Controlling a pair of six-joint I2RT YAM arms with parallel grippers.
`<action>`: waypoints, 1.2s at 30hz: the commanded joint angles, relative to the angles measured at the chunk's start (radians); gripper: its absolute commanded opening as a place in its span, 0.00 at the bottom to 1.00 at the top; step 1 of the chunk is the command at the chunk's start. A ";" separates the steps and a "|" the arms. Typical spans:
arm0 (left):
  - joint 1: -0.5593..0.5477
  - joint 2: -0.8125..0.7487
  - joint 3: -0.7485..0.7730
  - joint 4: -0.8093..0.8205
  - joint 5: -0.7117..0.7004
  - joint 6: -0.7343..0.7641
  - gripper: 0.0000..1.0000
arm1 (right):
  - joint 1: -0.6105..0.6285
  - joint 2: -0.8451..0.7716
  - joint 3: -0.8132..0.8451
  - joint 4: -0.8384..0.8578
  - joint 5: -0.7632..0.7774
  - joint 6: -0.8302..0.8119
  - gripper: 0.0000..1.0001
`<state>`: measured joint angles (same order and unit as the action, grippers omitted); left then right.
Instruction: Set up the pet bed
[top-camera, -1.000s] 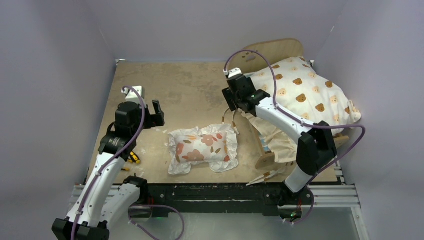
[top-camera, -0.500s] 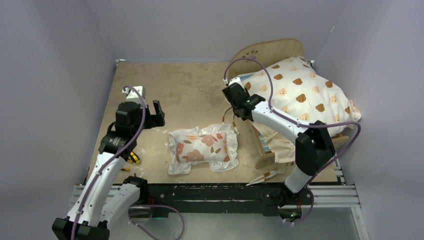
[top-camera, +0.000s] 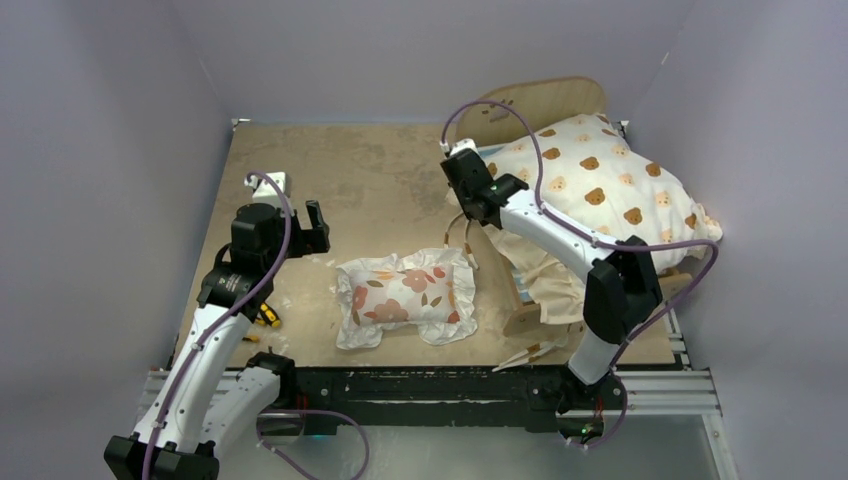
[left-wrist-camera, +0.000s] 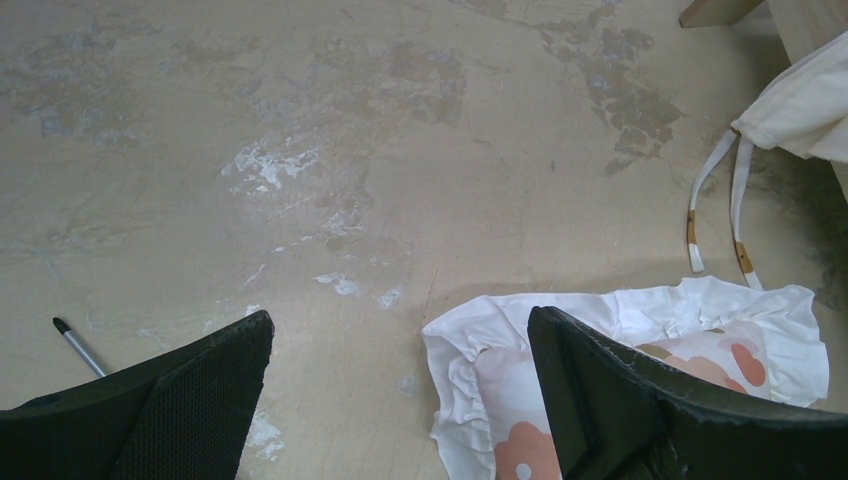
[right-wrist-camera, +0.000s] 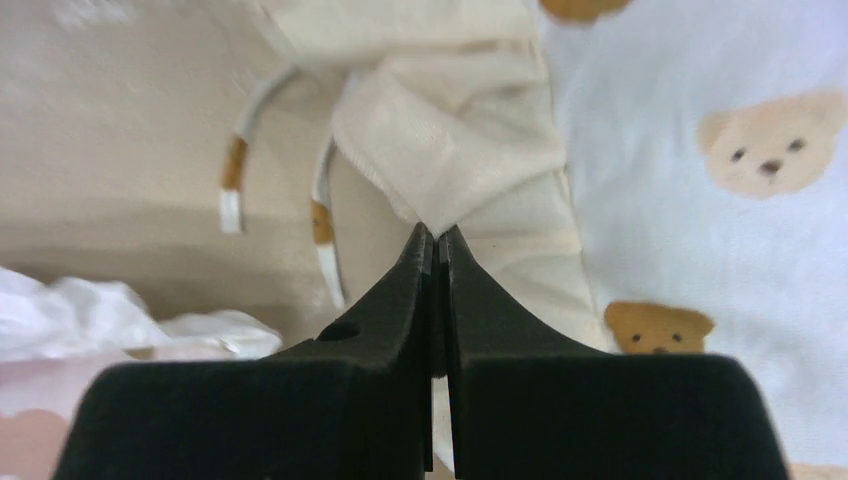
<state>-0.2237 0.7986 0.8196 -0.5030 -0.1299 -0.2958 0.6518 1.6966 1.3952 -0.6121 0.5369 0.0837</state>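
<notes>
The pet bed stands at the back right, with its light-wood headboard (top-camera: 545, 100) showing behind a large cream bear-print cushion (top-camera: 600, 190) that covers most of the frame. My right gripper (right-wrist-camera: 437, 232) is shut on the cushion's cream ruffle (right-wrist-camera: 450, 140) at its left corner, and the fabric is pinched between the tips. In the top view the right gripper (top-camera: 478, 205) sits at the cushion's left edge. My left gripper (left-wrist-camera: 400, 330) hangs open over the bare table just left of the floral ruffled pillow (top-camera: 405, 297), holding nothing.
Two white ties with brown bands (left-wrist-camera: 715, 215) hang from the cushion corner near the pillow. A pen (left-wrist-camera: 78, 345) lies on the table at the left. A yellow-and-black tool (top-camera: 265, 317) lies by the left arm. Grey walls enclose the worn table (top-camera: 350, 170).
The right gripper's jaws have gone from open to shut on the cushion's ruffle, and the arm has shifted slightly toward the back. The left arm has not moved.
</notes>
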 joint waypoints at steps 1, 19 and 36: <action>-0.002 -0.009 -0.008 0.024 0.006 0.009 0.99 | -0.027 0.029 0.197 0.143 0.020 0.032 0.00; -0.002 -0.015 -0.010 0.020 -0.011 0.011 0.99 | -0.105 0.249 0.583 0.240 -0.038 0.088 0.00; -0.002 -0.012 -0.012 0.025 0.037 0.012 0.99 | -0.103 -0.189 0.058 0.249 -0.063 0.119 0.67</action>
<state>-0.2237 0.7944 0.8112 -0.5030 -0.1268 -0.2955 0.5438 1.6581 1.5757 -0.3935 0.4534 0.1814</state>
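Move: The right hand is shut on the bear quilt's left frill; the bed's far left corner, beside the headboard, lies about 10 cm ahead, level sideways and some 8 cm below. The headboard's middle is roughly 17 cm ahead and 13 cm right, near hand height; the flower pillow is about 16 cm back, 10 cm left and 13 cm down. From the left hand that corner is some 18 cm ahead, 28 cm right and 14 cm down. The right hand pulls the frill some 14 cm forward and 10 up, lets go and draws back 7. ##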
